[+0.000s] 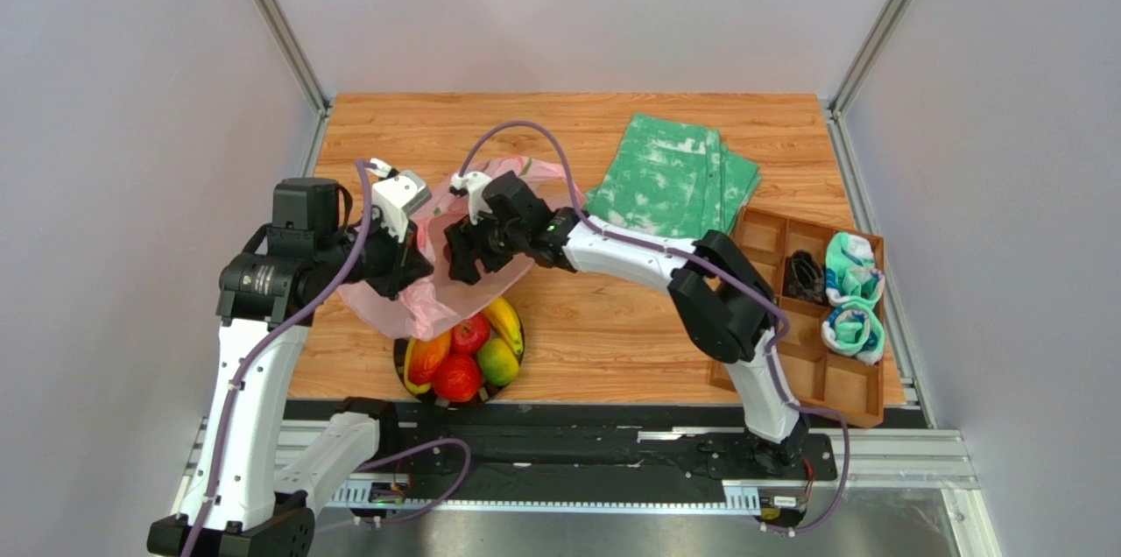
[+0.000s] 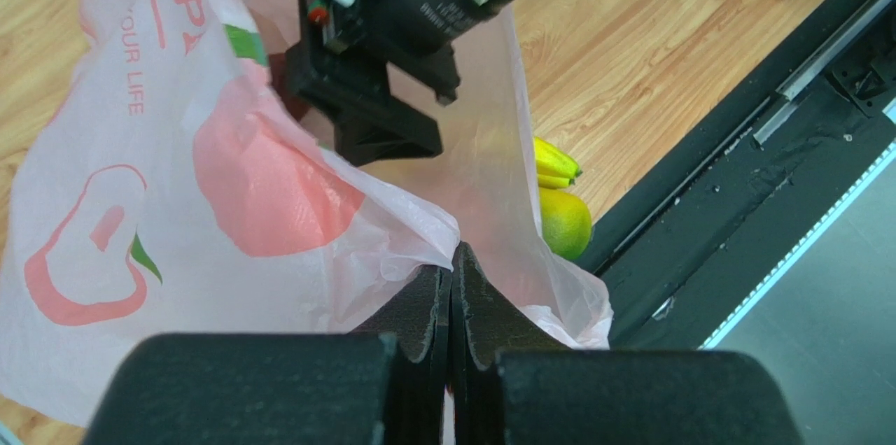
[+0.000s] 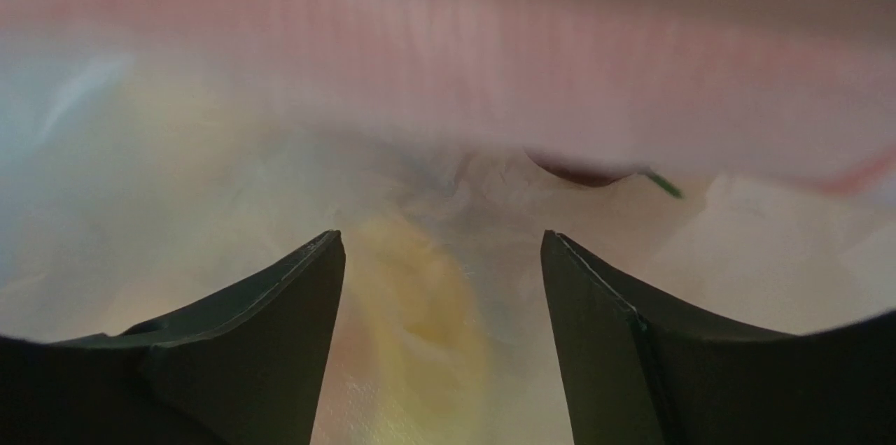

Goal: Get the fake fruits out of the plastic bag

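The pink translucent plastic bag [image 1: 454, 301] hangs lifted above the table's near left. My left gripper [image 2: 454, 251] is shut on a bunched fold of its film. My right gripper [image 3: 442, 240] stands open inside the bag's mouth, pink and white film all around it and nothing between the fingers. A blurred yellow shape [image 3: 426, 309] shows through the film below. In the left wrist view the right gripper's black body [image 2: 384, 99] sits in the bag's opening. The fake fruits [image 1: 461, 354], bananas [image 2: 552, 164], red apples and a green-yellow fruit [image 2: 565, 223], lie heaped in a dark round dish under the bag.
A folded green-and-white cloth [image 1: 671, 176] lies at the back right. A brown compartment tray [image 1: 842, 386] at the right edge holds rolled socks [image 1: 853, 271] and a black cable [image 1: 805, 279]. The dish of fruit sits at the table's near edge, beside the black rail.
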`<control>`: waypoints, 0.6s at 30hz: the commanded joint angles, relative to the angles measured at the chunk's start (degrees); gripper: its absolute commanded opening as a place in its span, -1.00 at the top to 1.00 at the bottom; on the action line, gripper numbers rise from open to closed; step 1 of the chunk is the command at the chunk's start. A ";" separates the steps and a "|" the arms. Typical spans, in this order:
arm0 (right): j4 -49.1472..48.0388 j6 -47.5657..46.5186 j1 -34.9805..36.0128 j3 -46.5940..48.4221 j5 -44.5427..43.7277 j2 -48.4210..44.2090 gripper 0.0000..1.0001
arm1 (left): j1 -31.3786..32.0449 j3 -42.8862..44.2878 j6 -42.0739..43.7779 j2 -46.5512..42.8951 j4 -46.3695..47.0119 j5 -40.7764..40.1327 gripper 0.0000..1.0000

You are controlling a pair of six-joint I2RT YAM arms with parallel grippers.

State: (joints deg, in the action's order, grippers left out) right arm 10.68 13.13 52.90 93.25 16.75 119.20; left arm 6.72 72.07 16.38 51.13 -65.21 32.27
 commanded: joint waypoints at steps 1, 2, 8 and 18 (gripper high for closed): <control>-0.48 2.52 1.93 5.88 -11.11 3.49 -0.50 | -0.22 0.09 -0.56 -0.86 -0.09 2.00 1.00; -0.39 2.69 2.20 6.85 -13.22 5.24 -0.51 | -0.22 0.00 -0.56 -0.77 -0.27 2.53 1.00; -0.22 2.61 2.82 11.25 -14.29 8.59 -0.58 | -0.22 -0.27 -1.09 0.37 0.00 6.40 1.00; 2.15 5.33 1.68 18.35 -13.33 15.07 -1.00 | -0.04 -1.85 -2.58 1.07 0.00 11.66 1.00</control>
State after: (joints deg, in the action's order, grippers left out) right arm 12.51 16.14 55.35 104.73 3.07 128.60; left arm 6.72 70.37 14.96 52.03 -65.54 39.18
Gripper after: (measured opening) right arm 0.998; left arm 0.007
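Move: What looks like a dark red fruit inside the pink plastic bag lies roughly 6 cm ahead of the right gripper, 6 cm to its left and 6 cm below. The plate of fruits sits about 16 cm back, in line sideways and 8 cm lower; its banana is some 10 cm back and 6 cm to the right. From the left gripper, that dark red fruit is about 15 cm ahead, 5 cm left and 22 cm below. Sink the right gripper about 3 cm into the bag, then push it on forward and left, about 4.5 cm across in all, easing up slightly, under the printed flap towards the bag's far left part. Turn it some 10 degrees clockwise and spread its fingers fully. Keep the bag's rim pinched in the left gripper, drifting about 2 cm right and back. ##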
